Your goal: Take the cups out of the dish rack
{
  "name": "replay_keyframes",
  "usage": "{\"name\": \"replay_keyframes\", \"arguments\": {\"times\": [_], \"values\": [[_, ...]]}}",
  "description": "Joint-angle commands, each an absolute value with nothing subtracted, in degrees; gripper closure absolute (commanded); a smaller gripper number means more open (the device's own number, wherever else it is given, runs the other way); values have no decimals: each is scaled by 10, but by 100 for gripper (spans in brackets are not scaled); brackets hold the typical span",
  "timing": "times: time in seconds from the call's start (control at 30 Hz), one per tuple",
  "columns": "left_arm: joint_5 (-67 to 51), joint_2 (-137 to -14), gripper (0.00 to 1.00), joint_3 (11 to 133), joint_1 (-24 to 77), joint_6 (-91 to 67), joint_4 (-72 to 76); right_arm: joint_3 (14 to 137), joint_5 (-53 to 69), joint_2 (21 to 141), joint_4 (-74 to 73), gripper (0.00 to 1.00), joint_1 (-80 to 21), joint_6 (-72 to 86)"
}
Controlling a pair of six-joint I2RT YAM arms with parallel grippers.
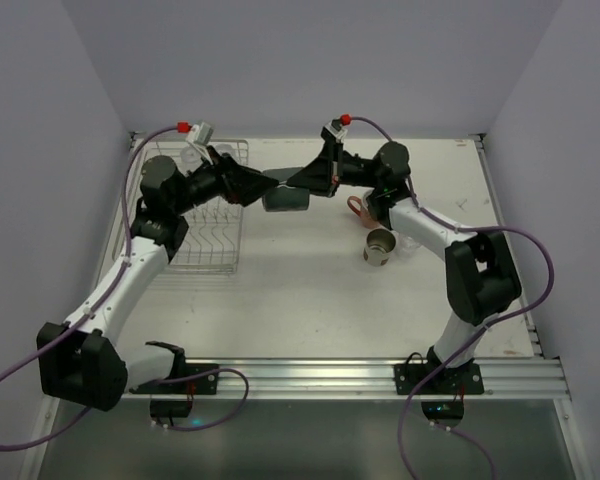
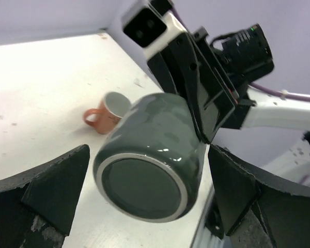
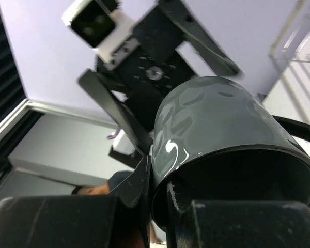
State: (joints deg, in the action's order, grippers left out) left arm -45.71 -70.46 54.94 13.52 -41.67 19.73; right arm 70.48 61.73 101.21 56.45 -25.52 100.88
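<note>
A dark green mug (image 1: pixel 286 198) hangs on its side in the air just right of the dish rack (image 1: pixel 208 255). My right gripper (image 3: pixel 163 191) is shut on the mug's (image 3: pixel 217 119) rim, one finger inside and one outside. My left gripper (image 2: pixel 147 170) stands wide open around the mug's (image 2: pixel 155 155) base, with a gap on both sides. A salmon-pink mug (image 1: pixel 358 208) lies on the table, also seen in the left wrist view as the pink mug (image 2: pixel 106 113). A tan metallic cup (image 1: pixel 379 247) stands upright near it.
Clear glasses sit at the rack's far side. Both arms meet above the table's middle back. The table's raised edges run along the left, right and back, with purple walls behind.
</note>
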Motion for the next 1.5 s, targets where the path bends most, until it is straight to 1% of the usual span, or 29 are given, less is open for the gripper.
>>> {"name": "replay_keyframes", "arguments": {"times": [0.0, 0.13, 0.2, 0.23, 0.27, 0.3, 0.33, 0.37, 0.43, 0.47, 0.53, 0.6, 0.77, 0.8, 0.9, 1.07, 1.2, 1.33, 1.47], "values": [[-346, -656, 0, 619, 122, -310, 78, 711, 615, 956, 440, 100, -229, 882], [-217, -639, 0, 634, 99, -292, 12, 734, 607, 937, 322, 100, -203, 793], [-163, -627, 0, 633, 98, -287, 1, 756, 597, 925, 221, 100, -183, 714], [-112, -623, 0, 633, 98, -285, -30, 765, 573, 919, 128, 100, -176, 681], [-88, -623, 0, 635, 98, -282, -40, 779, 554, 915, 76, 100, -169, 642], [-64, -626, 0, 644, 98, -279, -52, 792, 531, 908, 26, 100, -157, 566], [-28, -630, 0, 651, 97, -275, -74, 819, 506, 905, -21, 100, -149, 532], [-17, -645, 0, 659, 97, -270, -85, 832, 451, 903, -99, 100, -135, 476], [16, -660, 0, 680, 97, -259, -112, 866, 397, 900, -189, 100, -120, 429], [22, -676, 0, 686, 97, -253, -119, 876, 349, 900, -211, 100, -106, 395], [34, -687, 0, 694, 97, -250, -127, 902, 303, 903, -267, 100, -94, 365], [44, -695, 0, 693, 97, -244, -126, 915, 236, 902, -291, 100, -77, 328], [61, -714, 0, 699, 97, -234, -120, 941, 148, 914, -354, 100, -47, 280], [66, -720, 0, 703, 97, -233, -128, 957, 108, 920, -369, 100, -46, 273], [84, -744, 0, 725, 97, -228, -147, 967, 46, 935, -402, 100, -42, 252], [107, -802, 0, 775, 97, -212, -188, 982, -1, 961, -439, 100, -39, 225], [127, -844, 0, 825, 94, -208, -235, 1009, -29, 1009, -479, 100, -40, 206], [131, -879, 0, 881, 91, -213, -264, 1009, -29, 1034, -487, 100, -40, 195], [127, -906, 0, 904, 87, -226, -271, 1005, -27, 1052, -479, 100, -40, 191]]}}
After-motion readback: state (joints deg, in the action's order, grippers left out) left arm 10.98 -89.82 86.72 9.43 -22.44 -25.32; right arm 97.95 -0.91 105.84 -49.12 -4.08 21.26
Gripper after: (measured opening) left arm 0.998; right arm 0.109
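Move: The right hand, holding the dark green mug, has its free table spot about 15 cm ahead, 31 right and 31 below; from the hand, the orange mug stands 14 ahead and 21 right, the clear glass 7 ahead and 31 right, the steel cup 4 ahead and 22 right. For the left hand, the rack's right-hand glass is roughly 27 ahead, 16 left, 27 below, the other glass 10 farther left. Rightward some 30 cm, down about 20 and forward, mostly early, the right hand keeps its rim pinch and carries the mug past the orange mug, swinging its fingers from leftward to straight down. The left hand, already open, backs off the mug, sweeping left and forward about 15 cm each towards the rack glasses, rising briefly then sinking, turning counter-clockwise to point forward and down. ##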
